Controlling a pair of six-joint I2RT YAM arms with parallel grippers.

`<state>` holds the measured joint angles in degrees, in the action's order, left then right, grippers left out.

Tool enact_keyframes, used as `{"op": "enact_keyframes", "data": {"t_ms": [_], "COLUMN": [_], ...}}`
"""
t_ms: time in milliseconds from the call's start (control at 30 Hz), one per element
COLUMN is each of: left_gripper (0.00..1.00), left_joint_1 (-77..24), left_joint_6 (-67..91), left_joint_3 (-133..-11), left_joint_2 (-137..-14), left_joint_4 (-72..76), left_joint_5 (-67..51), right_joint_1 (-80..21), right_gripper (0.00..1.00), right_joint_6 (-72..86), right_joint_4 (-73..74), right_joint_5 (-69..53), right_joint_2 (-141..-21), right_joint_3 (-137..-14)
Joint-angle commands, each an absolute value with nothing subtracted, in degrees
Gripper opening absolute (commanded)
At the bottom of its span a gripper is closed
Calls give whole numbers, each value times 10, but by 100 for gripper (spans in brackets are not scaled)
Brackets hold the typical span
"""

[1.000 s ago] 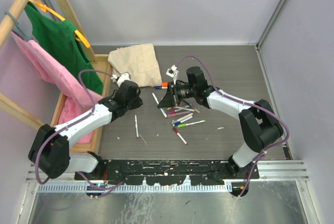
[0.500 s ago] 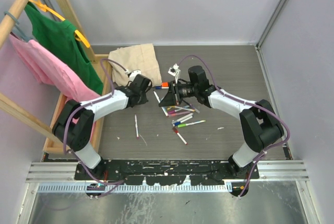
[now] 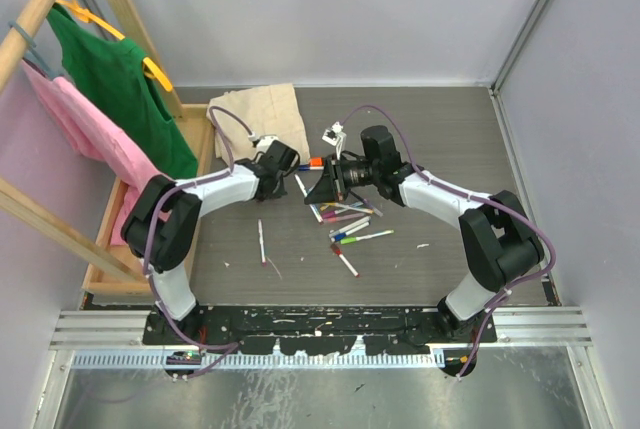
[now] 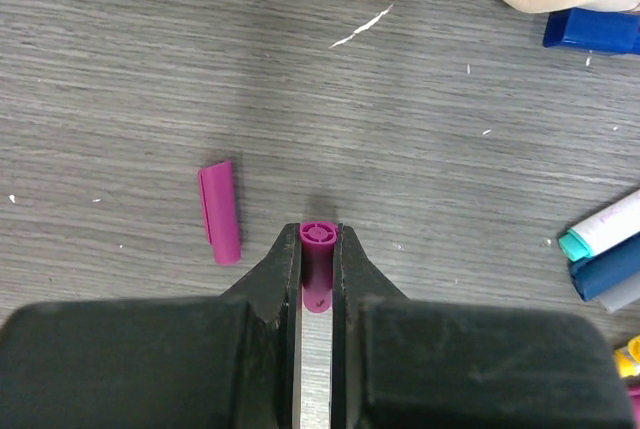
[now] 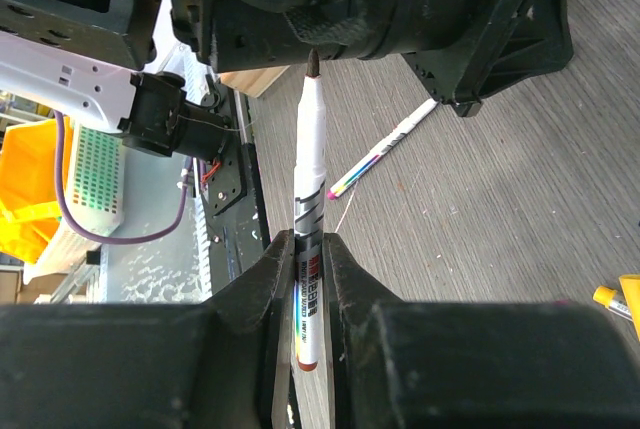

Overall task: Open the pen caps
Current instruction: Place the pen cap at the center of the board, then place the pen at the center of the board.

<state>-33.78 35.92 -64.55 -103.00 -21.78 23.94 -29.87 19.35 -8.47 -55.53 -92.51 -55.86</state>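
Note:
My left gripper (image 4: 319,234) is shut on a small magenta pen cap (image 4: 319,261), held just above the table with its closed end pointing forward. A second magenta cap (image 4: 220,212) lies loose on the table to its left. My right gripper (image 5: 308,259) is shut on a thin white-barrelled pen (image 5: 309,174) whose dark tip is bare and points at the left arm. In the top view the left gripper (image 3: 283,162) and right gripper (image 3: 324,187) stand close together at the table's middle, behind a pile of pens (image 3: 347,221).
A beige cloth (image 3: 258,119) lies behind the left gripper. A thick marker with an orange cap (image 3: 312,162) lies between the grippers. One pen (image 3: 262,241) lies alone at front left. A wooden rack with green and pink garments (image 3: 100,109) stands at the left.
The left arm has swung right from beside the rack, bringing its gripper near the right gripper. The right arm and its pen have stayed in place.

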Motion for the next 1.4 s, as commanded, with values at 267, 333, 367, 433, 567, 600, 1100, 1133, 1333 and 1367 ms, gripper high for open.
{"op": "enact_keyframes", "data": {"t_ms": [267,333,367,433,567,600,1100,1133,1333,1367], "left_gripper": [14,18,19,24,27,28,37,37,51,56], "left_joint_1": [-334,-333,-333,-332,-332,-332,-333,-333,-333,-332], "left_joint_6": [348,348,348,348,350,350,351,349,305,303], "left_joint_3": [-678,-680,-680,-680,-678,-677,-604,-597,-473,-446], "left_joint_2": [-1062,-1064,-1065,-1065,-1059,-1055,-872,-858,-692,-656], "left_joint_4": [-221,-221,-221,-222,-223,-223,-202,-202,-114,-93], "left_joint_5": [274,273,273,273,265,262,218,220,149,141], "right_joint_1": [-294,-294,-294,-293,-293,-293,-293,-293,-301,-304], "right_gripper": [5,5,5,5,5,5,5,5,5,5], "right_joint_6": [189,190,190,191,192,192,217,221,243,243], "right_joint_4": [-97,-97,-97,-97,-97,-97,-146,-156,-203,-204], "right_joint_5": [-561,-562,-562,-562,-562,-562,-577,-579,-582,-581], "right_joint_2": [-906,-907,-908,-908,-909,-909,-886,-882,-882,-884], "right_joint_3": [-584,-584,-584,-584,-584,-584,-551,-545,-520,-519]}}
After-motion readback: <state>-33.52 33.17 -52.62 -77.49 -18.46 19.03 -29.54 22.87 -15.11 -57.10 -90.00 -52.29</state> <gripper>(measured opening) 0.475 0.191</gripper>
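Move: The held magenta cap goes to the bare board just under the left gripper, about 2 cm down and at most 1 cm ahead. Down on the board, the first magenta cap lies level with that gripper, 4 cm to its left; the blue marker lies some 7 cm ahead and 10 cm right; the loose uncapped pen about 11 cm back and 2 cm left. From the right gripper the spot is roughly 7 cm ahead, 10 cm left and 15 cm below. Ease the left gripper down about 1 cm with the magenta cap still pinched, then open the fingers in place to let go of it on the board beside the first cap. Then lift roughly 10 cm clear, drawing back some 4 cm near the end, fingers still widening and tips tilting forward a little over 10 degrees. ##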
